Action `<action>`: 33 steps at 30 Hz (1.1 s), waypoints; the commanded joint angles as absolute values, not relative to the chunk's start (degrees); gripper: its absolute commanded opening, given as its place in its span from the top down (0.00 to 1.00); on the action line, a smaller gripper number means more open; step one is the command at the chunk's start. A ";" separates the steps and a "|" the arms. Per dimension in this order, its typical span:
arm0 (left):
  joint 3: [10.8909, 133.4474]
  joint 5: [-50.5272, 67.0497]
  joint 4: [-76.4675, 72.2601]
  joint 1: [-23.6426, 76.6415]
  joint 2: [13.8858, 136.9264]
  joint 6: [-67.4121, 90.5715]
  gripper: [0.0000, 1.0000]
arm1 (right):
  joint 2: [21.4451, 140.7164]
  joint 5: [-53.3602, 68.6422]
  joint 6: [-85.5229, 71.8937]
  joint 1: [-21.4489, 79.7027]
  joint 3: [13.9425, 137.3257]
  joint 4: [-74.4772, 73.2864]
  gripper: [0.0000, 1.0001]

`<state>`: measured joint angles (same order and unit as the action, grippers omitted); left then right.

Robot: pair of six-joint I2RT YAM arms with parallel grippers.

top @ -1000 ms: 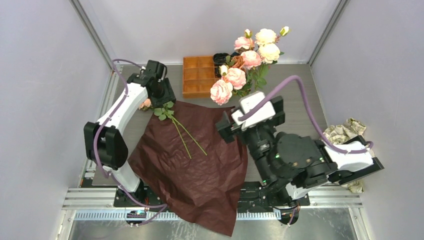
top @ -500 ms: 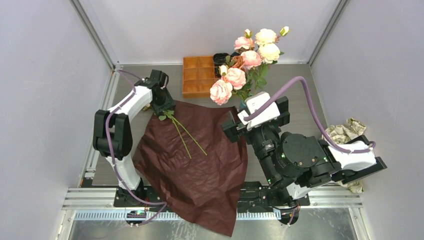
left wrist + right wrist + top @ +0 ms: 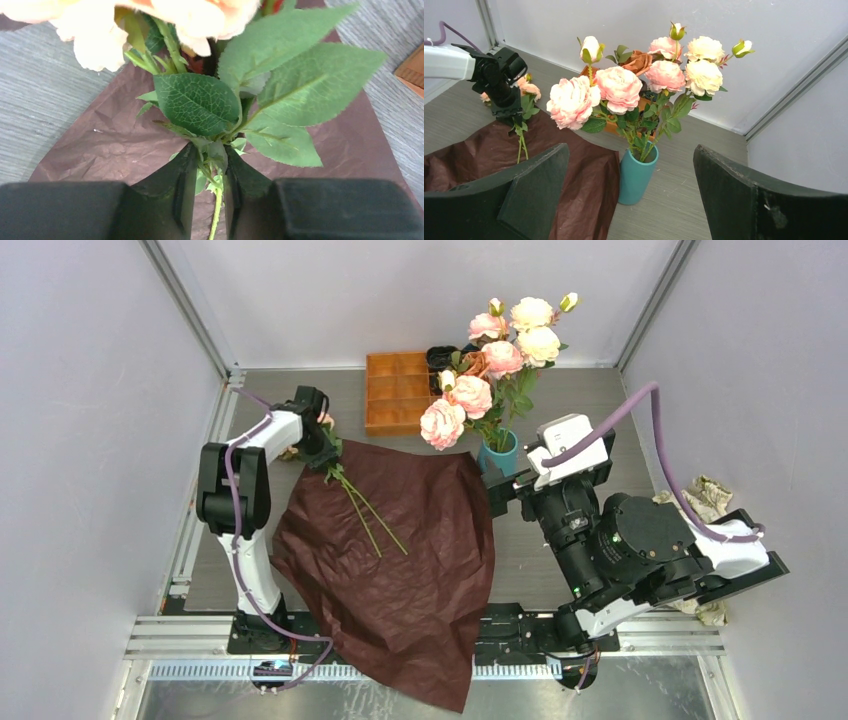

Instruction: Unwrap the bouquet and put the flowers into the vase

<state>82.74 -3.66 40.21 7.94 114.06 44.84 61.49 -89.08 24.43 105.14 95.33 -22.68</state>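
Note:
Two loose flowers (image 3: 365,510) lie on the opened dark maroon wrapping paper (image 3: 400,570), their stems pointing down-right and a peach bloom (image 3: 200,20) off the paper's back-left corner. My left gripper (image 3: 325,452) (image 3: 210,150) has its fingertips closed against the leaf cluster on their stems, just below the broad green leaves (image 3: 197,102). The teal vase (image 3: 500,452) (image 3: 636,175) stands at the paper's right corner and holds several pink and cream roses (image 3: 490,360) (image 3: 624,87). My right gripper (image 3: 631,150) is wide open and holds nothing, a little to the right of the vase.
An orange compartment tray (image 3: 395,390) sits at the back, behind the vase's blooms. A crumpled beige cloth (image 3: 690,505) lies at the right wall beside the right arm. The wrapping paper hangs over the table's near edge. The left arm (image 3: 494,75) shows in the right wrist view.
The left gripper's jaws have narrowed onto the stems near the leaves and nudged the stems slightly. The right arm has drawn back to the right, uncovering the vase.

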 commanded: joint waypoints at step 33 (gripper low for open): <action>69.79 -14.96 28.50 31.70 84.64 44.66 0.96 | 61.18 -106.78 21.73 105.22 93.51 -20.54 0.01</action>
<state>66.67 -8.99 32.99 30.44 91.46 46.11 61.28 -89.10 22.33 105.14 93.91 -22.65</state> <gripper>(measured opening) 0.082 0.995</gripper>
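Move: The stem of the flower to be picked already lies between the left fingers, practically at the hand point. Its peach blooms are about 5 cm ahead and 5 cm left; the bare part of the second stem centres some 12 cm back and 8 cm right. The vase's middle is roughly 38 cm right, 7 cm back and 8 cm up. From the idle right hand the stem lies about 27 cm ahead, 45 cm left and 48 cm below. Shut the part-open left fingers to pinch the flower's stem just under its leaves, then lift some 12 cm while carrying it right towards the vase and back. Ease down again by about 5 cm at the end, having gone roughly 12 cm right and 8 cm back. Turn the hand clockwise some 20 degrees and tilt the fingertips farther forward on the way, keeping the pinch. ##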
